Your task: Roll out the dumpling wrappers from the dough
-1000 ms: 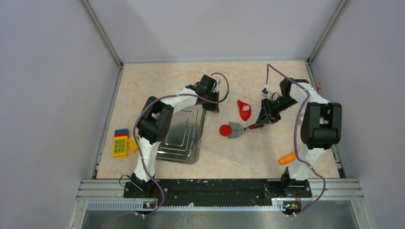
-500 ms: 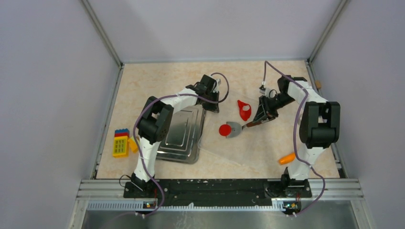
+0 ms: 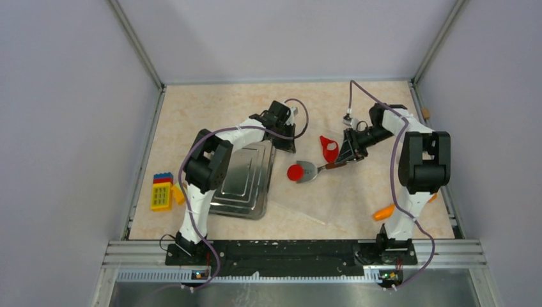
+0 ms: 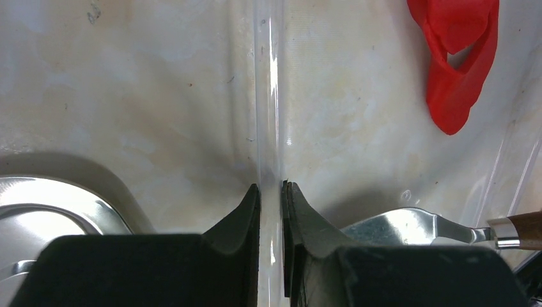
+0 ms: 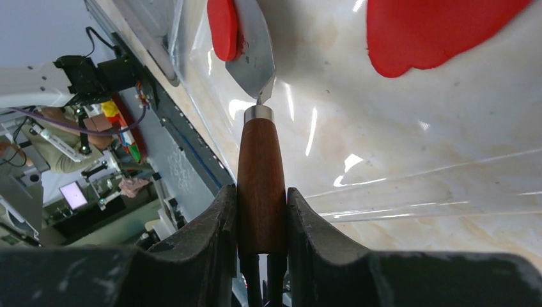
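Observation:
A round red dumpling wrapper [image 3: 294, 172] lies over the clear plastic sheet [image 3: 319, 199], partly on the front edge of a metal spatula blade [image 3: 308, 171]. My right gripper [image 3: 350, 152] is shut on the spatula's wooden handle [image 5: 261, 160]. In the right wrist view the wrapper [image 5: 222, 29] sits partly on the blade [image 5: 254, 54]. The red dough [image 3: 328, 148], an irregular piece with a hole, lies just behind the spatula and shows as dough [image 4: 455, 70] in the left wrist view. My left gripper [image 3: 286, 138] pinches a raised fold of the sheet [image 4: 271, 128] between its fingertips [image 4: 250, 204].
A metal tray [image 3: 246, 182] lies under the left arm, beside the sheet. Yellow, red and blue toy bricks [image 3: 161, 192] sit at the left table edge. An orange carrot [image 3: 384, 212] lies by the right arm's base. Walls enclose three sides.
The right gripper has slid the spatula to the left, and the red wrapper has moved left with the blade. The left gripper has stayed still on the sheet.

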### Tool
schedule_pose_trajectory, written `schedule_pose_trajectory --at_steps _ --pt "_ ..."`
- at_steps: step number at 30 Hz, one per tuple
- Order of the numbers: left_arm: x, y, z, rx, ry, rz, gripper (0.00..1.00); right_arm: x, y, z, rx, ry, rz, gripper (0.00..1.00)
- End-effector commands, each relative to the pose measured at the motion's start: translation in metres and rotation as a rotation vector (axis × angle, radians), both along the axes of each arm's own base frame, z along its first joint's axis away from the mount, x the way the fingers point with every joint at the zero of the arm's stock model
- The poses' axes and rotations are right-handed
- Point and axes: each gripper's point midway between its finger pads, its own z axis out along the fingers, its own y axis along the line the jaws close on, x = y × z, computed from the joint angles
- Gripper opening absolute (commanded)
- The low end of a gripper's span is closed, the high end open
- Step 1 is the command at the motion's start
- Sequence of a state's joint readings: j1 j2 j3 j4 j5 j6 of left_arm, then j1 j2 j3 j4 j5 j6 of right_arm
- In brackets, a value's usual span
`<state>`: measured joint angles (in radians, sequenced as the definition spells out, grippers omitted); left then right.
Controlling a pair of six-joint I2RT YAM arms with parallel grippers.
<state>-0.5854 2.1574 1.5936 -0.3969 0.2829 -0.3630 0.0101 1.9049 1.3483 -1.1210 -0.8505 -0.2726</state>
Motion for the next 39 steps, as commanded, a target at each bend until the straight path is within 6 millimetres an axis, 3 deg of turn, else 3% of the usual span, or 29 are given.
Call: schedule_pose_trajectory --at_steps 1,4,11,14,18,22,28,36,39 --pt "0.01 -0.012 0.039 -0.066 -0.074 -0.045 0.21 0.011 0.013 0.037 0.132 -0.098 0.026 0.0" --pt "0.023 -0.013 0.057 -0.085 -0.12 -0.047 0.31 0.009 0.015 0.044 0.151 -0.101 0.023 0.0" --pt "0.054 0.001 0.12 -0.136 -0.261 -0.033 0.38 0.012 0.018 0.055 0.167 -0.121 0.003 0.0" --pt "0.067 0.024 0.148 -0.132 -0.325 -0.004 0.39 0.02 0.021 0.065 0.171 -0.15 -0.012 0.0" --pt "0.082 0.086 0.166 -0.063 -0.373 0.097 0.41 0.039 0.03 0.081 0.166 -0.194 -0.04 0.0" --pt "0.075 0.16 0.149 0.075 -0.348 0.224 0.43 0.062 0.046 0.1 0.19 -0.235 -0.059 0.0" --pt "0.036 0.256 0.104 0.202 -0.236 0.392 0.43 0.093 0.078 0.12 0.235 -0.254 -0.068 0.0" --pt "0.006 0.321 0.067 0.238 -0.126 0.489 0.42 0.125 0.125 0.122 0.284 -0.227 -0.087 0.0" --pt "-0.001 0.334 0.053 0.241 -0.076 0.512 0.41 0.133 0.142 0.121 0.25 -0.257 -0.075 0.0"
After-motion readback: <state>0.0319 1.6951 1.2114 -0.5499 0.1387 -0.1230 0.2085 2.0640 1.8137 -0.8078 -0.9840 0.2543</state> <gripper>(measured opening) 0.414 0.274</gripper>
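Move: The right hand grips the spatula, with the red wrapper on its blade about 17 cm to its left, 2 cm back and 5 cm lower. The metal tray's middle is some 38 cm left, 2 cm back and 8 cm lower, and the holed dough scrap about 4 cm left, 8 cm ahead and 8 cm lower. For the left hand, pinching the clear sheet's edge, the tray's middle is roughly 20 cm left and 9 cm back, its left rim 29 cm left and level, the wrapper 8 cm back and 2 cm right. The left fingers open and let go of the clear sheet, and the hand arcs up about 15 cm and forward, then sweeps left over the far end of the tray and sinks again, some 32 cm left of its start, to bring its open fingers to the tray's left rim. The right hand keeps its grip on the spatula, first easing up slightly, then carrying the wrapper forward and left, about 12 cm each way and 9 cm up, towards the tray's far right corner. ##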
